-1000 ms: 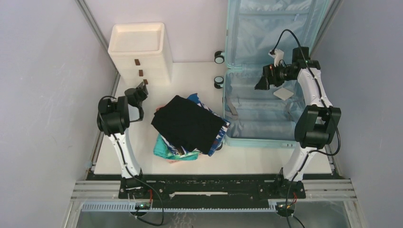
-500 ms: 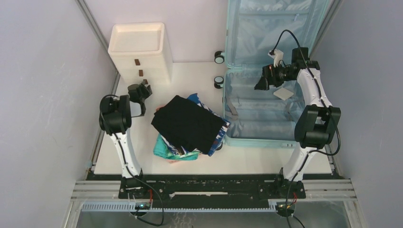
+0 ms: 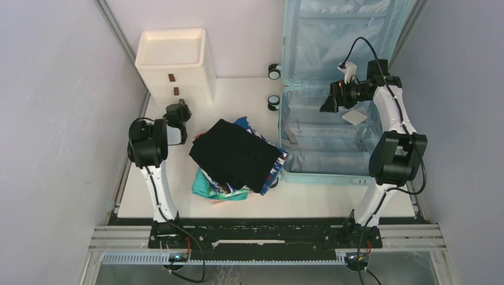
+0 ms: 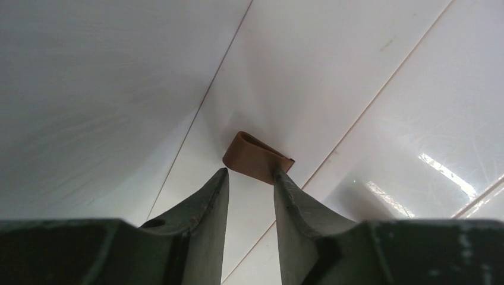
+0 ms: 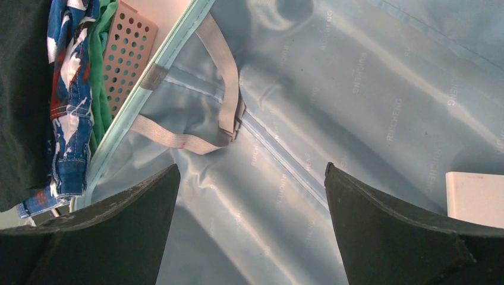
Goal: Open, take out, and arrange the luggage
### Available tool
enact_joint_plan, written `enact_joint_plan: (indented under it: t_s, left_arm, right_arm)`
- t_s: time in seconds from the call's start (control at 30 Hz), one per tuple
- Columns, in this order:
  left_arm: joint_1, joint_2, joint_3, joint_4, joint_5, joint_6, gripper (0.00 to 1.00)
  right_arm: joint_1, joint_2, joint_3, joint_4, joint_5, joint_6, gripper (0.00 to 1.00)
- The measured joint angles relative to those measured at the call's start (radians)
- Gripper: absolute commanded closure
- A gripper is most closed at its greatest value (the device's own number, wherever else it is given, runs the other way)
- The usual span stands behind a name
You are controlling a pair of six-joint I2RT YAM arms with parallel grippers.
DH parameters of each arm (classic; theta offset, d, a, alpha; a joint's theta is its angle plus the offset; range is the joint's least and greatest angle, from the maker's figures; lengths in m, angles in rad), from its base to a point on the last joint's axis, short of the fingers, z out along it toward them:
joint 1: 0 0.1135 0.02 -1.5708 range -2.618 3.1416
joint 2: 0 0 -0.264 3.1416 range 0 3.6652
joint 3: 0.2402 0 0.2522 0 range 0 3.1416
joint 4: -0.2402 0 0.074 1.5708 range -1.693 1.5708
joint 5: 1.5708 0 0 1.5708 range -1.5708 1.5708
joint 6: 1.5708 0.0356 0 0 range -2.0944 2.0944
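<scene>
The luggage (image 3: 321, 148) lies open at the right, its lid leaning on the back wall and its light blue lining (image 5: 356, 119) bare apart from grey straps (image 5: 223, 77) and a flat white item. My right gripper (image 3: 328, 104) (image 5: 249, 172) hovers over the lining, open wide and empty. My left gripper (image 3: 180, 107) (image 4: 249, 172) is at the front of the white drawer box (image 3: 172, 59). Its jaws stand a little apart, with a brown tab handle (image 4: 255, 155) just beyond the tips. The right fingertip (image 4: 278, 175) overlaps the tab's edge.
A pile of clothes topped by a black garment (image 3: 235, 153) lies left of the suitcase, over a pink basket (image 5: 125, 53). A flat white item (image 3: 355, 117) rests inside the suitcase at the right. Grey walls close in both sides.
The left arm has shifted slightly right and closer to the drawer box's lowest handle, and its jaws have parted. The right arm has hardly moved.
</scene>
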Motion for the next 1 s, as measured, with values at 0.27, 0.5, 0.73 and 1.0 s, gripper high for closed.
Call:
enact_joint_plan:
  t_s: [0.27,0.5,0.73,1.0]
  left_arm:
    - [-0.004,0.003,0.002,0.029,-0.04,0.0,0.84]
    - [-0.005,0.007,0.002,0.056,-0.055,0.0,1.0]
    - [0.0,0.007,0.0,0.064,-0.054,0.0,1.0]
    - [0.006,-0.008,-0.078,0.087,-0.062,0.019,1.0]
  right_arm:
    - [0.0,0.0,0.0,0.0,0.0,0.0,0.0]
    - [0.0,0.0,0.0,0.0,0.001,0.0,0.0]
    - [0.0,0.0,0.0,0.0,0.001,0.0,0.0]
    - [0.0,0.0,0.0,0.0,0.001,0.0,0.0]
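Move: At the white cabinet, the left hand's half-open fingers stand just short of the brown pull tab on the bottom drawer, about 2 cm ahead of the hand and roughly level with it. The middle drawer's tab is some 9 cm above that one. The clothes pile lies about 23 cm back and 22 cm to the hand's right. From the right hand, the bottom tab is roughly 60 cm left, 15 cm ahead and 14 cm lower. Closing from a little under half open to fully shut, the left fingers come together on nothing at the bottom drawer's tab, while the hand rises and eases left by about 1 cm each. It then draws back from the tab by some 2 cm and sinks nearly as much, fingers still shut and empty. ##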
